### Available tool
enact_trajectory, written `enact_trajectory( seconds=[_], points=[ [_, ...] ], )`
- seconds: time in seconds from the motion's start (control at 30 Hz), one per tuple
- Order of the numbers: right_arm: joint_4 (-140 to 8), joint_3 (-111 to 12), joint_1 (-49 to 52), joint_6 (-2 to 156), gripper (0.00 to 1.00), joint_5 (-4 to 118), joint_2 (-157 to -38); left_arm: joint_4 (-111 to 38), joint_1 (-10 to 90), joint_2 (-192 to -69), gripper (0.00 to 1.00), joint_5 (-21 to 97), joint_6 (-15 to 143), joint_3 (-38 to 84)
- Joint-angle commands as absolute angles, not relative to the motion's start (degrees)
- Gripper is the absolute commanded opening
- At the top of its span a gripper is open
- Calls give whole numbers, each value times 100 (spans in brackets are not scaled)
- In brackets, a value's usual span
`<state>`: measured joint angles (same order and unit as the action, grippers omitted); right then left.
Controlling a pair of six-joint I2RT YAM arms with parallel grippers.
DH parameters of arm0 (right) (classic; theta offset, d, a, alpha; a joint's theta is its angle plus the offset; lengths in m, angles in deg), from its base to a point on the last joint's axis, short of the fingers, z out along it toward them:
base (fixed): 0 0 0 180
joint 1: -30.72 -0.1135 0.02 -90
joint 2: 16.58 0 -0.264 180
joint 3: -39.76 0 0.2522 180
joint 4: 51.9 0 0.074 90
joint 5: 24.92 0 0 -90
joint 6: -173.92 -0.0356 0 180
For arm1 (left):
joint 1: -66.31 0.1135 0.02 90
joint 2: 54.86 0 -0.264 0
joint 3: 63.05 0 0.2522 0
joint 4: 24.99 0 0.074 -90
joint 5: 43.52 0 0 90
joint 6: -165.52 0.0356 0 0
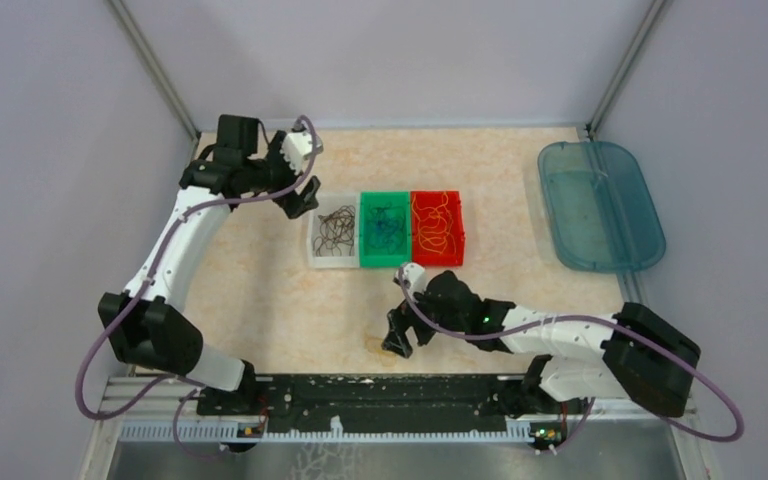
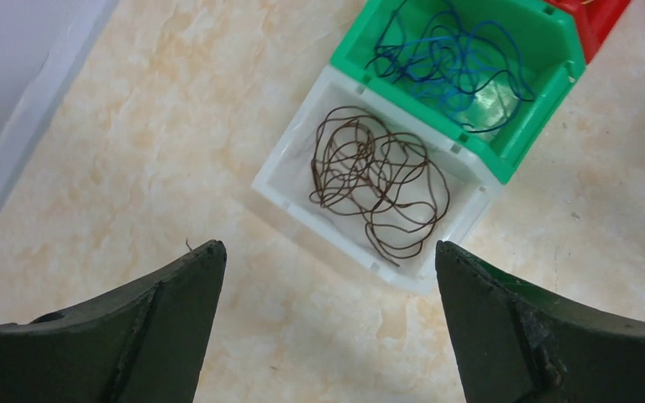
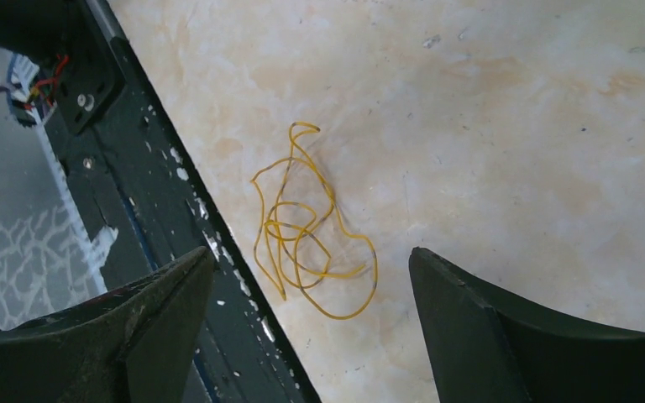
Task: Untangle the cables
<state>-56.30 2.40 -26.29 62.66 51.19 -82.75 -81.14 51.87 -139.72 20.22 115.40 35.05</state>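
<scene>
Dark brown cables (image 1: 334, 232) (image 2: 378, 180) lie coiled in a white bin (image 2: 290, 197). Blue cables (image 1: 384, 226) (image 2: 449, 59) fill the green bin (image 2: 546, 101) beside it, and yellow-orange cables (image 1: 436, 226) lie in the red bin (image 1: 460, 240). One loose yellow cable (image 3: 306, 227) (image 1: 375, 345) lies curled on the table by the front rail. My left gripper (image 1: 300, 200) (image 2: 327, 245) hangs open and holds nothing, just left of the white bin. My right gripper (image 1: 400, 340) (image 3: 311, 252) is open above the loose yellow cable, one finger on either side, not touching it.
The three bins stand in a row at mid-table. A translucent teal tray (image 1: 600, 205) lies at the far right. The black mounting rail (image 1: 390, 390) (image 3: 176, 193) runs along the near edge, right beside the loose cable. Walls and frame posts close in the table.
</scene>
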Motion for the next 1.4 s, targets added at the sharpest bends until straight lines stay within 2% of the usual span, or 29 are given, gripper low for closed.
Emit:
enact_trajectory(
  seconds=[0.0,0.13,0.23,0.3,0.37,0.43,0.47,0.5,0.53,0.67,0.87,1.03,1.37],
  points=[
    [-5114,-203,-2928,6866,85,4968,-8880,-8257,5762,-13905,99,1841,10822,3499],
    [-5125,-433,-3098,6991,80,5157,-9417,-8258,6240,-13954,99,1884,10567,3435],
    [-5134,-532,-3137,6984,70,5238,-9614,-8222,6509,-13974,99,1970,10485,3348],
    [-5138,-568,-3133,6967,55,5246,-9609,-8120,6633,-13898,99,1951,10482,3225],
    [-5189,-633,-3133,6949,31,5228,-9518,-7973,6676,-13760,99,1958,10486,3057],
    [-5316,-711,-3133,6901,21,5281,-9384,-7829,6688,-13625,99,1982,10501,2876],
    [-5443,-785,-3129,6878,14,5325,-9311,-7746,6689,-13572,99,2001,10517,2787],
    [-5604,-901,-3102,6863,2,5352,-9246,-7682,6695,-13521,99,2013,10530,2699],
    [-5816,-1029,-3063,6826,0,5360,-9183,-7661,6697,-13504,99,2026,10552,2631],
    [-6513,-1522,-2779,6594,0,5129,-8786,-7652,6713,-13480,99,2081,10606,2457],
    [-6606,-1720,-2106,6319,0,4737,-7880,-7520,6760,-13382,99,2099,10679,2149],
    [-6813,-1913,-1481,6228,0,4584,-7574,-7427,6805,-13343,99,2049,10674,2024],
    [-6154,-1646,321,5495,0,5931,-7919,-6683,6955,-13350,99,2494,10177,1658]
  ],
)
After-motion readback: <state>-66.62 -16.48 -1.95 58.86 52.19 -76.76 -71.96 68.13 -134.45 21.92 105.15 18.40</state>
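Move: The loose yellow cable lies on the table just beyond the open right fingers, roughly 3 cm to their left, 2 cm back and 4 cm below. From the right hand, the red tray is about 26 cm ahead and 10 cm right, the green tray 26 cm ahead and 1 cm left, both some 3 cm lower. The left hand has the yellow cable roughly 25 cm back, 16 cm right and 22 cm below. The yellow cable is pinched from above: the right hand dips about 4 cm down and slightly left, shuts its fingers on the bundle, rises some 18 cm, then swings forward and right towards the red tray, turning nearly 30 degrees clockwise. The left arm draws away from the trays, about 11 cm left and then down, fingers open. ##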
